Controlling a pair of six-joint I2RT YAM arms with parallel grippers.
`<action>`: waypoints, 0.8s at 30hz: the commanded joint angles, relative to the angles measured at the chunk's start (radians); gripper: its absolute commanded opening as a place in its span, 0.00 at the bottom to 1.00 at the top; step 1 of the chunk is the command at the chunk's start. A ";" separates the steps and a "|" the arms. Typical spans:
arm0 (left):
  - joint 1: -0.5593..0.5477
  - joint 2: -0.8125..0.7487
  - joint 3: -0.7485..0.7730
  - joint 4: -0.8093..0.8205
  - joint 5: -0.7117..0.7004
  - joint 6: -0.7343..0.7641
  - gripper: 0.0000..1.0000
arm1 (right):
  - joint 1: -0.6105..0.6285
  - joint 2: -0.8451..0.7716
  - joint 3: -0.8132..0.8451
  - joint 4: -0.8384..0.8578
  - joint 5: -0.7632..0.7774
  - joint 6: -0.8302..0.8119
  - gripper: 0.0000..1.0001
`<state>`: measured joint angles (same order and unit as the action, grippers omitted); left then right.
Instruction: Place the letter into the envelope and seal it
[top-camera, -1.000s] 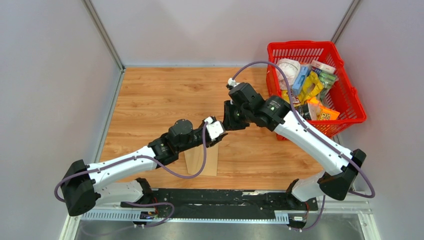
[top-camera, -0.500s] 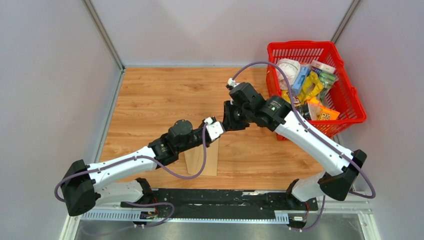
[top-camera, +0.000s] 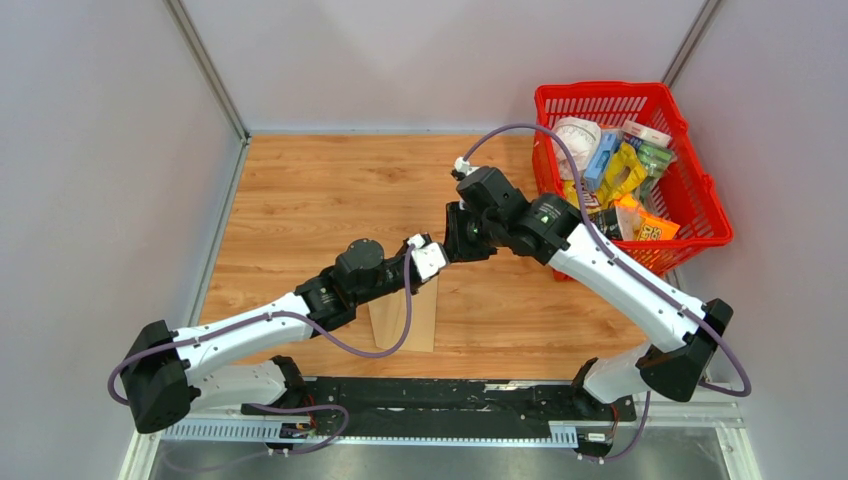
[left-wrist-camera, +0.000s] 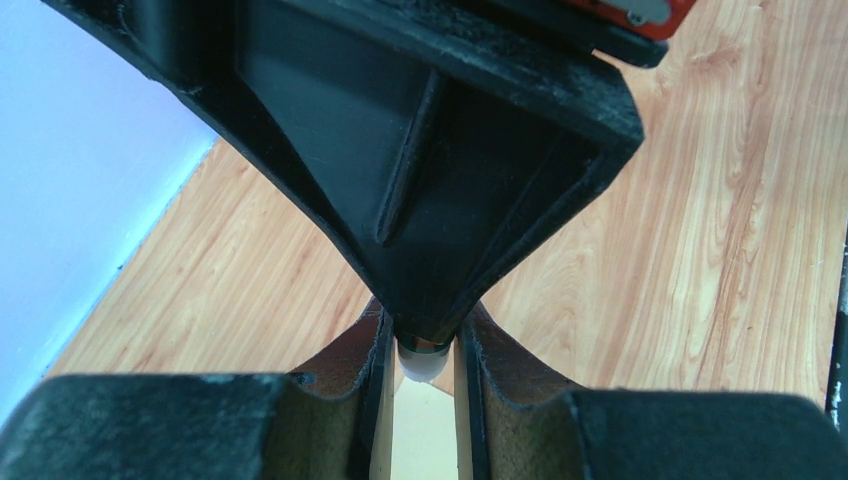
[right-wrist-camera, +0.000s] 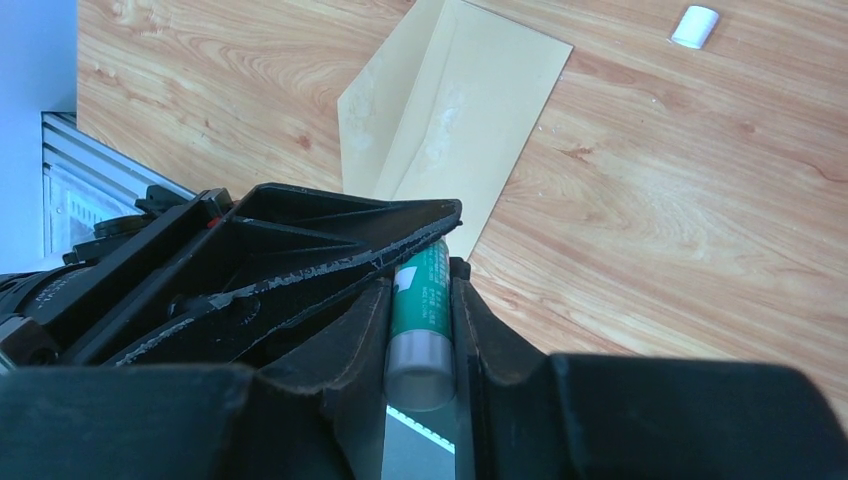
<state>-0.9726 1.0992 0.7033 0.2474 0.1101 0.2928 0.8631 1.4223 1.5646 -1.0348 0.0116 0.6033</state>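
Observation:
A green glue stick (right-wrist-camera: 421, 300) is held above the table, and my right gripper (right-wrist-camera: 420, 272) is shut on its body. My left gripper (left-wrist-camera: 421, 345) meets it head-on, its jaws closed against the stick's whitish end (left-wrist-camera: 421, 362). In the top view the two grippers (top-camera: 437, 262) (top-camera: 457, 240) touch tip to tip over the table's middle. The tan envelope (right-wrist-camera: 455, 110) lies flat below them with its flap open. From above, the envelope (top-camera: 420, 322) is partly covered by the left arm. The letter is hidden from every view.
A red basket (top-camera: 700, 175) full of packets stands at the back right, close behind the right arm. A small white cap (right-wrist-camera: 693, 27) lies on the wood beyond the envelope. Grey walls close in the table on three sides.
My left gripper's jaws have closed in on the end of the glue stick. Both arms have barely shifted.

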 joint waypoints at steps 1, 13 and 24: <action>-0.003 -0.035 0.025 0.055 0.036 -0.007 0.00 | 0.004 -0.019 -0.003 0.044 0.056 -0.003 0.05; -0.005 -0.130 0.005 -0.117 -0.179 -0.178 0.70 | -0.061 -0.059 0.020 0.007 0.129 -0.031 0.00; 0.111 -0.141 0.131 -0.772 -0.658 -0.858 0.70 | -0.079 -0.023 -0.017 0.024 0.039 -0.051 0.00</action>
<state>-0.9565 0.9379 0.7471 -0.1650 -0.3721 -0.1799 0.7856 1.3895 1.5585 -1.0351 0.1024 0.5709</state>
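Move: The envelope lies on the table over 20 cm below both hands; its middle is about 8 cm to the left of the left hand and some 3 cm back. From the right hand it is roughly 11 cm left and 3 cm back. The glue stick's loose white cap stands on the table about 10 cm farther out than the envelope's middle and 12 cm to its right, so nearly below the right hand and some 7 cm ahead. The left fingers open and let go of the glue stick's far end, then the hand swings away to the left by about 9 cm with a slight forward drift, first rising a little and then dipping as it comes towards the envelope, its wrist turning some 35 degrees counter-clockwise and tipping down. Meanwhile the right hand keeps its pinch on the stick and draws it off to the right and forward, roughly 4 to 5 cm in all, staying nearly level and hardly turning. ##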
